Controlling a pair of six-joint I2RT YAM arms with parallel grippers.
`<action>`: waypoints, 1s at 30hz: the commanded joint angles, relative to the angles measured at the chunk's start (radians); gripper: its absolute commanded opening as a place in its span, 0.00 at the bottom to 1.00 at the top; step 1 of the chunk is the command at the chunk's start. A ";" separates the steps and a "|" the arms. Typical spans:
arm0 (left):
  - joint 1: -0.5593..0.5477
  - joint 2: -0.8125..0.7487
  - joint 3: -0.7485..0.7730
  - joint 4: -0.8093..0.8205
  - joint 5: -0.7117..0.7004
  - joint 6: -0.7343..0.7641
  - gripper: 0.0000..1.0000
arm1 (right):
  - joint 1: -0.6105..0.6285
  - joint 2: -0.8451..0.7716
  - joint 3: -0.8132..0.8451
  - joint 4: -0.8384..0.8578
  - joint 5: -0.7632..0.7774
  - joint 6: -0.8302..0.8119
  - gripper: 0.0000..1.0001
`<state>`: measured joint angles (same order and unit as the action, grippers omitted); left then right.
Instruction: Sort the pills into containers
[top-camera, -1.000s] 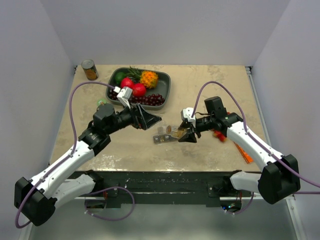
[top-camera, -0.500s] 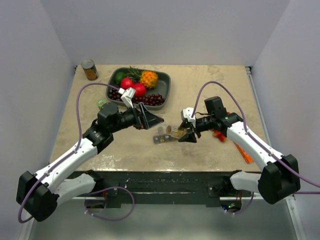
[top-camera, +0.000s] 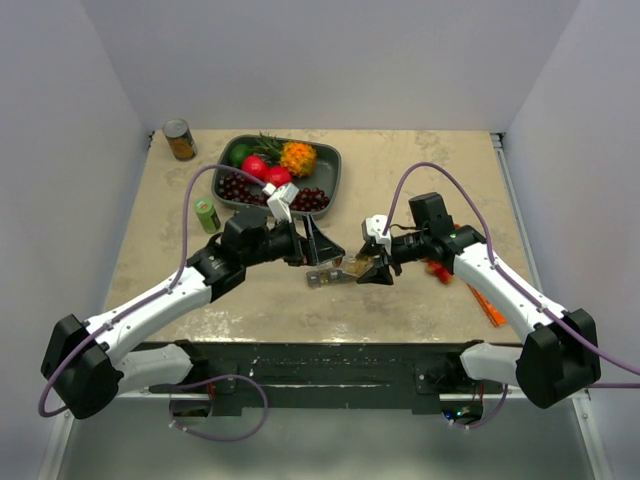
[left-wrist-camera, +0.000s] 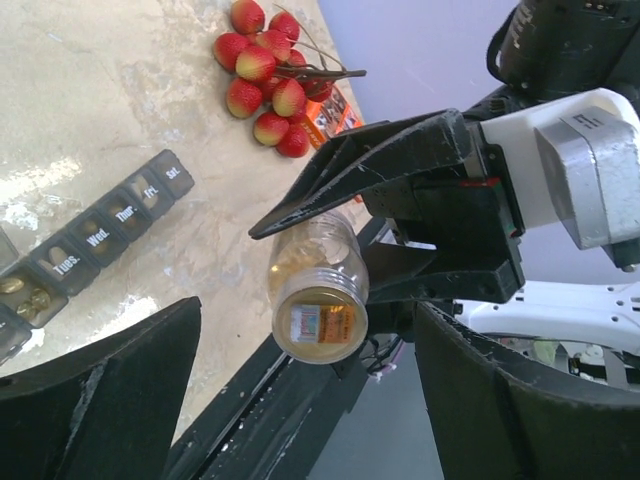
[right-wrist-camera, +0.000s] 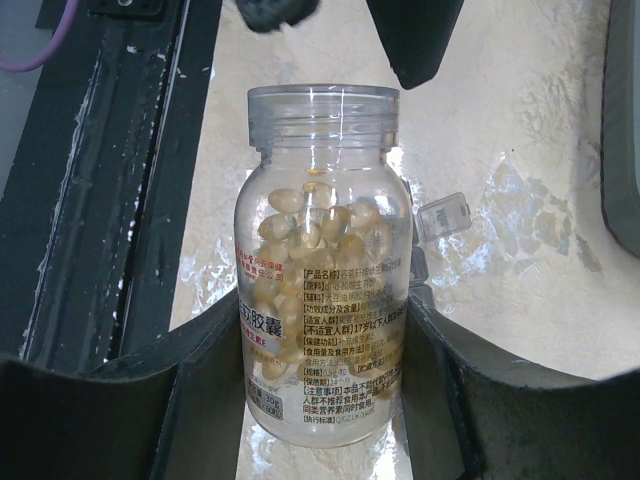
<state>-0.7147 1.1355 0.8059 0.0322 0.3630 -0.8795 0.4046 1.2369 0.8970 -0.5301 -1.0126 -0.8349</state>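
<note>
My right gripper (right-wrist-camera: 320, 385) is shut on a clear pill bottle (right-wrist-camera: 320, 300) full of pale yellow pills (right-wrist-camera: 310, 235), held on its side well above the table. The bottle (top-camera: 358, 265) points its capped neck at my left gripper (top-camera: 322, 246). The left gripper (left-wrist-camera: 320, 400) is open, one finger on each side of the bottle's mouth (left-wrist-camera: 318, 318) without touching it. The containers (left-wrist-camera: 100, 235), a grey strip labelled by weekday, lie under the bottle (top-camera: 325, 276). A few pills (left-wrist-camera: 22, 290) rest in its end compartments, and one lid (right-wrist-camera: 443, 215) stands open.
A dark tray (top-camera: 332, 172) of fruit sits at the back, a tin can (top-camera: 180, 140) in the far left corner. A small green bottle (top-camera: 207, 215) stands left of my left arm. Red fruits (left-wrist-camera: 265, 70) and an orange packet (top-camera: 487, 305) lie by the right arm.
My left arm has swung right, bringing its gripper up to the bottle's mouth and uncovering the green bottle. Its jaws have narrowed slightly. The right arm has held still.
</note>
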 joint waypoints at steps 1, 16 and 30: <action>-0.005 0.017 0.047 0.018 -0.036 -0.003 0.88 | -0.006 -0.013 0.026 0.027 -0.017 -0.015 0.00; -0.032 0.078 0.076 0.031 0.024 0.014 0.63 | -0.004 -0.010 0.023 0.038 -0.011 -0.006 0.00; -0.037 0.109 0.078 0.041 0.129 0.121 0.26 | -0.004 -0.011 0.023 0.039 -0.015 0.000 0.00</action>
<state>-0.7464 1.2274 0.8478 0.0437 0.4160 -0.8452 0.4046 1.2369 0.8970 -0.5312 -1.0035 -0.8322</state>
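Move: The clear lid on the pill bottle lies about 3 cm to the left gripper's right, 1 cm back and 1 cm below its open fingers. The right gripper already holds the bottle, with the lid about 5 cm to its left, 4 cm above and level fore-and-aft. From the left gripper, the pill organizer lies some 4 cm ahead, 5 cm right and 15 cm below; the fruit tray some 29 cm ahead, 13 cm left, 15 cm below. Bring the left gripper about 2 cm to the right and 1 cm down onto the bottle's lid, edging slightly forward and then back, while closing the fingers from nearly wide open to about half, so that they begin to pinch the lid's rim. Keep the right gripper still, holding the bottle with its lid end towards the left hand. ##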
